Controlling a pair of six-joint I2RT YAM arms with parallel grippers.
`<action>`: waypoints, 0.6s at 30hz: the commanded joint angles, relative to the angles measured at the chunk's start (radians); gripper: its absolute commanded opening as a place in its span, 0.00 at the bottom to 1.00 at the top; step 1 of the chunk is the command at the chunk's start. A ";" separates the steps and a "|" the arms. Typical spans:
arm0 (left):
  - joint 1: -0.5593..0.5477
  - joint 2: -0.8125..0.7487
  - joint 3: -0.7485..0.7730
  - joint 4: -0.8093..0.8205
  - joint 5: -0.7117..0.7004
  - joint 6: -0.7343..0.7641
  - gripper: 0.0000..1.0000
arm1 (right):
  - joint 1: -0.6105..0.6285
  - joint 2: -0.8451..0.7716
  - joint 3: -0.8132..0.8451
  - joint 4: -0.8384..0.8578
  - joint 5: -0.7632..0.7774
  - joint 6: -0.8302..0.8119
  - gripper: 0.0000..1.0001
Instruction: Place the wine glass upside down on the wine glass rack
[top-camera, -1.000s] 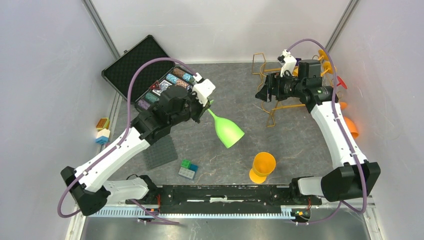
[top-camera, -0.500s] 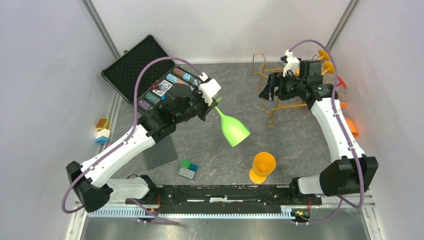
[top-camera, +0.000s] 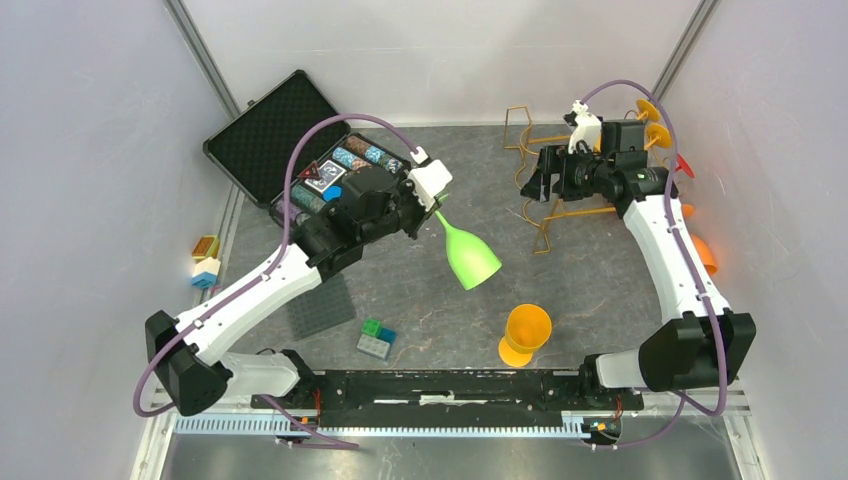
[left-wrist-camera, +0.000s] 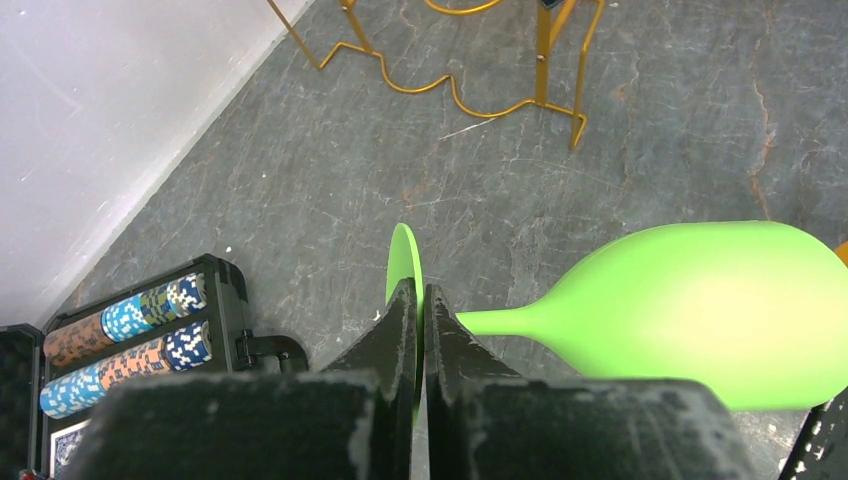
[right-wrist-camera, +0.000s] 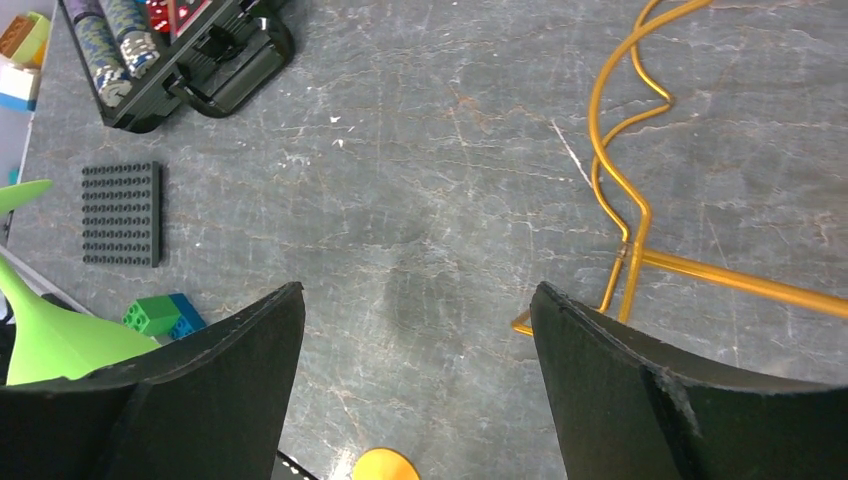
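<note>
A green wine glass hangs tilted over the mid-table, bowl toward the front right. My left gripper is shut on its thin foot disc, and its bowl fills the right of the left wrist view. The gold wire wine glass rack stands at the back right; its wavy base wire lies ahead of the glass. My right gripper hovers open beside the rack, nothing between its fingers.
An orange wine glass stands at front centre. Orange and red glasses hang on the rack's far right side. An open black case of poker chips sits back left. A dark baseplate and green-blue bricks lie nearby.
My left arm has carried the green glass rightward and toward the back, nearer the rack. My right gripper has shifted slightly right and stays open.
</note>
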 joint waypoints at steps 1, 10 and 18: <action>0.000 0.021 -0.024 0.084 -0.049 -0.006 0.02 | -0.033 0.012 0.020 -0.006 0.059 -0.023 0.88; 0.001 0.096 -0.197 0.187 -0.087 -0.241 0.05 | -0.085 0.060 -0.003 -0.032 0.176 -0.084 0.89; 0.002 0.131 -0.178 0.178 -0.250 -0.298 0.93 | -0.117 0.093 0.019 -0.031 0.235 -0.110 0.91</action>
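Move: The green wine glass is pinched by its foot in the left gripper, its bowl about 6 cm back, 6 right and 7 below; bare table lies some 29 cm below. The yellow wine glass stands about 15 cm back and 16 right, the toy bricks 12 back and 13 left. From the right hand, the toppled rack's near base corner is about 8 cm ahead, 3 right and 18 below; the rack's red glass about 14 ahead, 25 right. Drop the left gripper about 14 cm almost straight down towards the bare table, tipping the fingers some 20 degrees steeper and swinging them a little counter-clockwise; late in the descent open wide and let go of the green glass's foot. Meanwhile carry the open right gripper about 7 cm right, sinking 4 or 5 cm and easing forward, turning clockwise, towards the toppled rack's base. ##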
